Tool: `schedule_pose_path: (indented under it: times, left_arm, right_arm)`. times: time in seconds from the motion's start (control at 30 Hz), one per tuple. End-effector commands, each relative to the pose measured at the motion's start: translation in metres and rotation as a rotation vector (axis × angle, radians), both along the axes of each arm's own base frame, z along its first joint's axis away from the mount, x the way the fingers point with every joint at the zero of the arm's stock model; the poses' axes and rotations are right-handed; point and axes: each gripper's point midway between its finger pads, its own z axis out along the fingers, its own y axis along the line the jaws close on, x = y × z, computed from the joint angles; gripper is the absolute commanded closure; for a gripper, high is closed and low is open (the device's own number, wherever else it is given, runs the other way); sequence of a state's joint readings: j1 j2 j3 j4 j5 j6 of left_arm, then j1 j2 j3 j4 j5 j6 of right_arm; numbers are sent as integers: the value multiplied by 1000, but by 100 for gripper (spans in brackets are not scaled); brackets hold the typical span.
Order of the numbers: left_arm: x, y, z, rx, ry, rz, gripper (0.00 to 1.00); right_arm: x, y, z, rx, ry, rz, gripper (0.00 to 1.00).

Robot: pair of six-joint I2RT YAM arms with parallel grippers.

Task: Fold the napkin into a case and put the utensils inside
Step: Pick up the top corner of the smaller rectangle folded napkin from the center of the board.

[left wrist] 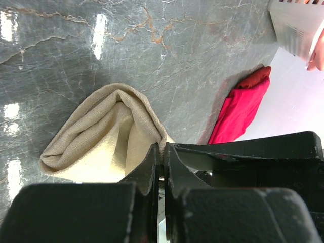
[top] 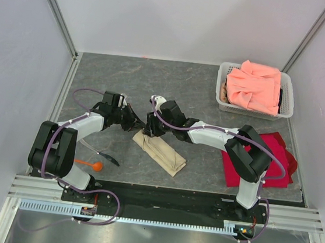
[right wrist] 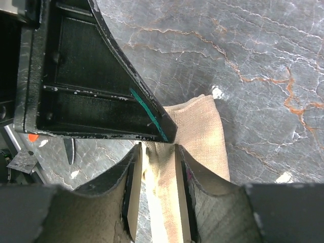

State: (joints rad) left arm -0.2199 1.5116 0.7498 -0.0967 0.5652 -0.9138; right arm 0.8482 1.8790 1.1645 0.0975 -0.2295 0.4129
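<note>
The beige napkin lies folded into a long narrow strip on the grey table, running from the centre toward the front. My left gripper is shut on the strip's far end, where the cloth bulges open in a loop. Right beside it my right gripper stands open astride the same end, with a fold of napkin between its fingers. The orange spoon and the thin dark utensil lie near the left arm's base, apart from the cloth.
A white basket at the back right holds a salmon-pink cloth. A bright red cloth lies under the right arm. The left gripper's black finger fills the upper left of the right wrist view.
</note>
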Motion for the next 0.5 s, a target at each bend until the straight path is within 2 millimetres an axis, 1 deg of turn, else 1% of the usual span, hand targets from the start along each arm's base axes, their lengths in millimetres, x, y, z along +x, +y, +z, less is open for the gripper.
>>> schedule_pose_path:
  times: [0.0, 0.07, 0.1, 0.13, 0.23, 0.27, 0.3, 0.33, 0.37, 0.4, 0.47]
  left_arm:
    - [5, -5, 25, -60, -58, 0, 98]
    - [4, -6, 25, -63, -56, -2, 98]
    - [3, -5, 25, -62, -58, -3, 98]
    - [3, -5, 25, -61, -61, -4, 98]
    - [2, -1, 25, -24, -99, -14, 97]
    - [2, 2, 25, 6, -134, -32, 87]
    - [2, 9, 21, 51, -131, -12, 80]
    - [2, 12, 27, 69, -167, -8, 74]
    - [1, 15, 28, 94, -195, -12, 67]
    - [3, 20, 28, 127, -216, 9, 65]
    - [-2, 27, 28, 172, -233, 12, 63]
  right_arm:
    - [4, 14, 8, 40, -20, 12, 65]
    - [5, 13, 7, 36, -22, 2, 73]
    - [8, 11, 7, 29, -28, -10, 82]
    - [9, 10, 6, 21, -30, -17, 87]
    - [12, 5, 9, -3, -18, -32, 98]
    - [13, 2, 11, -8, -12, -36, 100]
    - [12, -2, 9, -25, 5, -34, 100]
    - [12, -2, 12, -26, 0, -22, 100]
    - [10, -4, 9, -42, 13, -20, 100]
    - [8, -7, 6, -60, 28, -17, 100]
    - [7, -6, 5, -63, 40, -10, 100]
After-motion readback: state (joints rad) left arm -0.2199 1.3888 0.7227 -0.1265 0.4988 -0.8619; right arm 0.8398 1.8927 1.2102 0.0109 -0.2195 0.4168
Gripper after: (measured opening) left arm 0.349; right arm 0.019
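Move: The left hand already has the napkin's raised top corner pinched in its fingertips. For the right hand, fingers parted beside that cloth, the corner lies about 1 cm ahead and 1 cm left, at its own height. The rest of the folded strip has its middle some 7 cm back, 6 cm right and 4 cm below the right hand. The knife lies about 11 cm back, 15 cm left and 4 cm below the left hand. The right hand stays nearly in place at the napkin's corner, settling about half a centimetre as its fingers shut from part-open and pinch the cloth right beside the left fingertips. Only once they are shut does the left hand open to roughly a third and let go of the corner, easing up about 2 cm and some 1 cm to its left, away from the right hand, while its fingers tip up about 5 degrees. ##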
